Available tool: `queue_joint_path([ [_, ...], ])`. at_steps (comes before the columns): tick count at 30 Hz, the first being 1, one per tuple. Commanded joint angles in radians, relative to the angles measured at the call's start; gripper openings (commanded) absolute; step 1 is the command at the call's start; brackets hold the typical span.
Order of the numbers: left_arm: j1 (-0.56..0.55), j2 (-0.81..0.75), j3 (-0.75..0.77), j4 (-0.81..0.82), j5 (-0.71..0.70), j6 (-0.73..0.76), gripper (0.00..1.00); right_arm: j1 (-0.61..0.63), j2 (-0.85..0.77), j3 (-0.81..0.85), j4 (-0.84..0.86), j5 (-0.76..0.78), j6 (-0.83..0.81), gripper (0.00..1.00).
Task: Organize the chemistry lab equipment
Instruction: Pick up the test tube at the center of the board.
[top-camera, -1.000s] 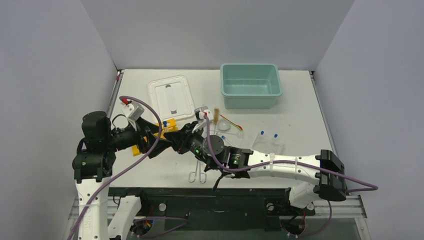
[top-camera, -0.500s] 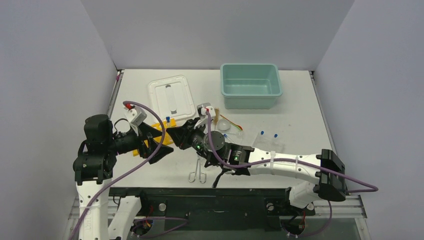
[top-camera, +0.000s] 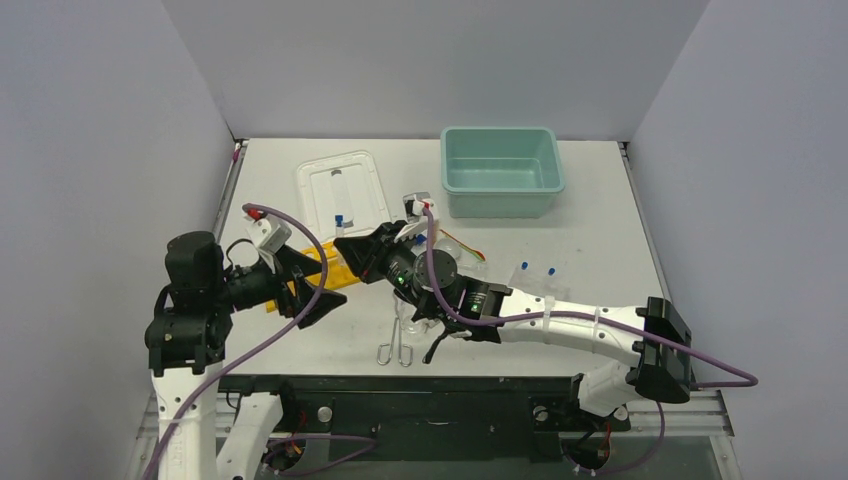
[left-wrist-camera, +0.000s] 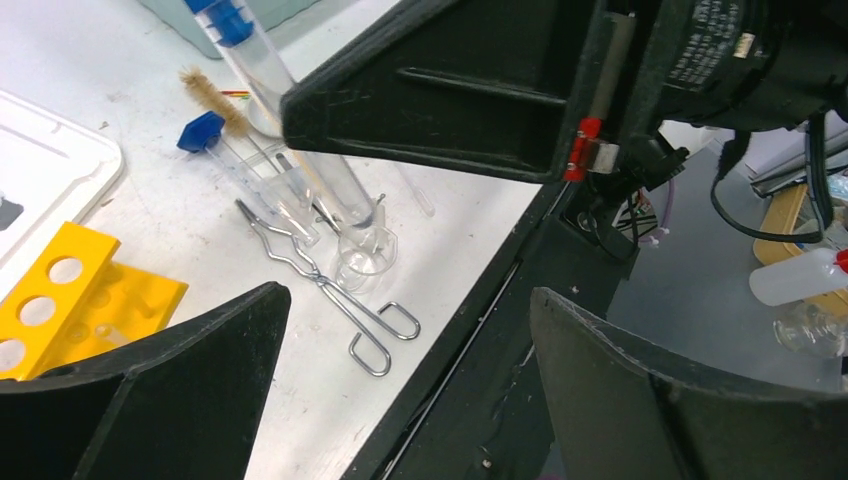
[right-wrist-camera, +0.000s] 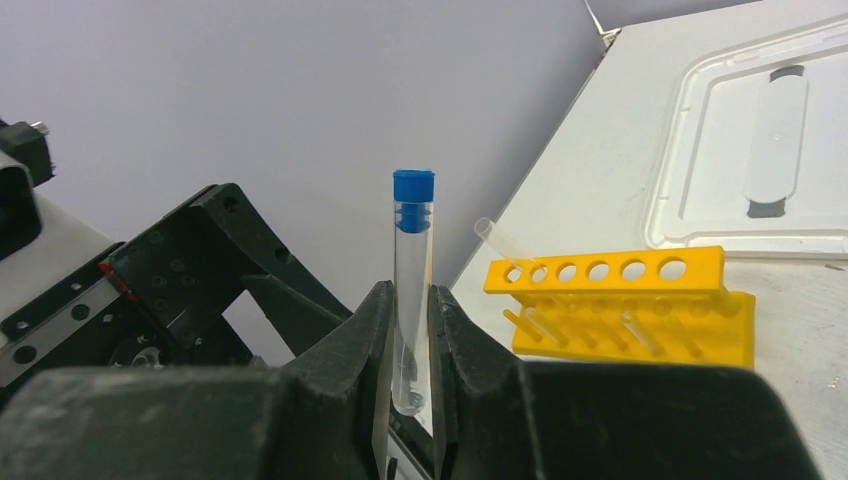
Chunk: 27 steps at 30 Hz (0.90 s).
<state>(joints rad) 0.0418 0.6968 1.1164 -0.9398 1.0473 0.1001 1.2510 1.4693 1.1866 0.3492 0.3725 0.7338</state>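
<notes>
My right gripper (right-wrist-camera: 410, 300) is shut on a clear glass tube (right-wrist-camera: 411, 270) with a blue cap, held upright. In the top view the right gripper (top-camera: 352, 250) hangs over the right end of the yellow holed rack (top-camera: 322, 262). The rack (right-wrist-camera: 620, 300) holds a glass tube (right-wrist-camera: 492, 238) in its end hole. My left gripper (top-camera: 325, 286) is open and empty, just left of the right one. In the left wrist view the left gripper (left-wrist-camera: 405, 295) spans the table's near edge, and metal tongs (left-wrist-camera: 318, 285), a small beaker (left-wrist-camera: 365, 255), a brush (left-wrist-camera: 215, 100) and a blue-capped tube (left-wrist-camera: 222, 155) lie ahead of it.
A teal tub (top-camera: 452, 165) stands at the back right. The white lid (top-camera: 345, 190) lies at the back left, behind the rack. Two blue-capped vials (top-camera: 523, 267) lie right of centre. The tongs (top-camera: 396, 345) lie by the near edge.
The left gripper opened a little wider and barely moved. The right gripper moved up and slightly toward the back with the blue-capped tube, over the rack.
</notes>
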Motion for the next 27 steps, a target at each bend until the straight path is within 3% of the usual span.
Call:
queue_joint_path([
  [1,0.000,0.011,-0.022,0.103,-0.058,-0.036,0.87,0.013,-0.026,0.026,0.067,-0.039,0.026,0.00],
  [7,0.000,0.018,-0.044,0.201,-0.111,-0.092,0.74,0.039,-0.002,0.030,0.079,-0.061,0.046,0.00],
  [12,0.000,0.029,-0.049,0.226,-0.102,-0.108,0.71,0.049,0.007,0.023,0.081,-0.062,0.050,0.00],
  [18,0.000,0.029,-0.065,0.233,-0.104,-0.120,0.54,0.053,0.009,0.024,0.085,-0.069,0.050,0.00],
  [22,0.000,0.032,-0.069,0.223,-0.105,-0.106,0.36,0.054,0.020,0.032,0.072,-0.087,0.055,0.00],
  [27,0.000,0.032,-0.071,0.199,-0.122,-0.054,0.32,0.053,0.032,0.036,0.031,-0.112,0.069,0.00],
])
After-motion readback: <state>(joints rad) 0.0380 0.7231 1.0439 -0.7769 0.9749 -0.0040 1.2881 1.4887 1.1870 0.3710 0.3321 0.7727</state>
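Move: The test tube, upright and blue-capped, is already between the right hand's closed fingers, its middle about 1 cm above their pads. From the open left hand it stands about 5 cm ahead, 2 cm to the right and 4 cm higher; put the other way, the left gripper is some 5 cm back, 2 cm left and 3 cm below the right hand. Far below the left hand, the yellow rack lies about 23 cm ahead and 9 cm left, the tongs 14 cm ahead and 8 cm right. The left hand goes forward about 3.5 cm towards the lower end of the test tube, sinking about 1 cm and turning some 5 degrees counter-clockwise, while its wide-open fingers draw together to about a third of their opening around that end, without a clear pinch yet. To meet it the right hand, still pinching the test tube, comes back nearly 3 cm and about 1.5 cm left, turning about 5 degrees counter-clockwise, then eases slightly forward and down while keeping its grip. ##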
